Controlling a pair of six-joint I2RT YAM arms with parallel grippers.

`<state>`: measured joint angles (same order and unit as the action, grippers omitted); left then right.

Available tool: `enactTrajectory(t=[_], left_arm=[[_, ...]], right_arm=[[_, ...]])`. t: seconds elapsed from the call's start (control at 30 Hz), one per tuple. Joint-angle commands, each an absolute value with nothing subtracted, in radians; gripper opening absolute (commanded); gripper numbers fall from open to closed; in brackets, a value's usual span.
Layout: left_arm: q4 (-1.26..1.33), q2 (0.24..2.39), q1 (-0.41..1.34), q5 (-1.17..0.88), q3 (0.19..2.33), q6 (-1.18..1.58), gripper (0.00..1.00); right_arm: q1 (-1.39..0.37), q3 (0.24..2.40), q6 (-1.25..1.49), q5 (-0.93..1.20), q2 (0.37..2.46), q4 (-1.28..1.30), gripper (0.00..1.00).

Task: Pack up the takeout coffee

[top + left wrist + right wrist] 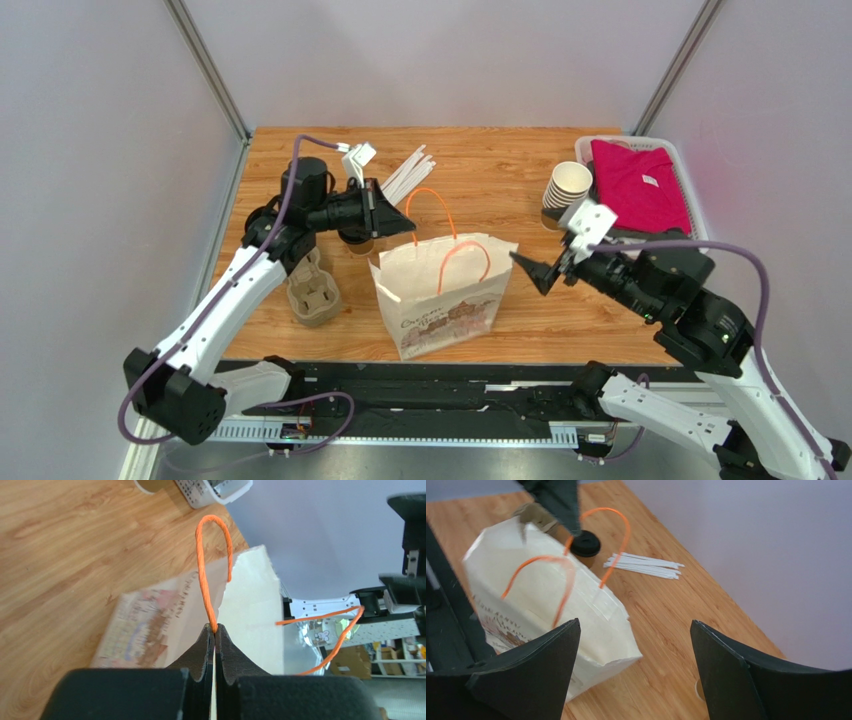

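Note:
The takeout coffee (585, 545), a small brown cup with a black lid, stands behind the white paper bag (440, 290). From above, only the cup's lower part (359, 244) shows under my left arm. My left gripper (410, 225) is shut on one orange bag handle (212, 555), pinching it at the fingertips (215, 628). The other handle hangs loose. My right gripper (635, 625) is open just off the bag's right end (530, 272), with nothing between its fingers.
A grey-brown pulp cup tray (312, 290) lies left of the bag. White sticks (405, 175) lie behind it. A stack of lidless cups (567, 190) and a basket with a pink cloth (640, 185) stand at the back right.

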<state>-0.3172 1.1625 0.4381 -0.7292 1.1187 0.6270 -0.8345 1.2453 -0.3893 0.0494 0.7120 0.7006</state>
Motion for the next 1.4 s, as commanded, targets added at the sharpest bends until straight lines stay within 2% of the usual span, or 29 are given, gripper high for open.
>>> enactTrajectory(t=[0.0,0.13,0.33,0.83,1.13,1.33,1.37], left_arm=[[-0.347,1.074,0.449,-0.641,1.101,0.588,0.00],[-0.356,1.035,0.492,-0.557,1.068,0.619,0.00],[-0.354,1.014,0.520,-0.483,1.031,0.666,0.00],[-0.249,0.996,0.502,-0.561,1.017,0.750,0.00],[-0.172,1.000,0.474,-0.649,1.009,0.808,0.00],[-0.140,1.008,0.472,-0.678,1.011,0.833,0.00],[-0.138,1.009,0.472,-0.681,1.012,0.834,0.00]], right_arm=[[-0.733,1.310,-0.108,-0.124,0.729,0.718,0.85],[-0.674,1.237,0.078,-0.016,0.765,0.743,0.83],[-0.635,1.184,0.181,0.070,0.906,0.669,0.77],[-0.617,1.014,0.048,0.124,1.037,0.405,0.74],[-0.546,1.037,0.006,0.150,1.138,0.290,0.72],[-0.512,1.068,0.003,0.169,1.210,0.258,0.65],[-0.503,1.077,0.003,0.173,1.218,0.256,0.57]])
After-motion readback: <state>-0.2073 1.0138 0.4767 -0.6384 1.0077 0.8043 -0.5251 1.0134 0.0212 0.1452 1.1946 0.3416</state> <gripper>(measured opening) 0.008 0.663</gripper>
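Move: The left hand is already pinching one orange handle of the paper bag; the bag's mouth lies about 5 cm to its right, 4 cm back and 11 cm lower, and the lidded coffee cup some 11 cm left, 6 cm ahead, well below. From the open right hand, the bag's right rim corner is roughly 9 cm ahead, 2 cm left and 15 cm down, the free handle about 10 cm left, 3 cm ahead and 9 cm down, and the cup stack 19 cm ahead, 8 cm right, near the table. The right hand first swings about 3 cm right and slightly up, then drops some 17 cm and reaches about 14 cm forward, drifting a little left, to the bag's right rim end, its fingers tipping down some 30 degrees, turning clockwise and closing partway without shutting. Meanwhile the left hand keeps its pinch on the handle, bobbing up, down and up again by a few centimetres and ending about 2 cm back and 2 cm higher. ##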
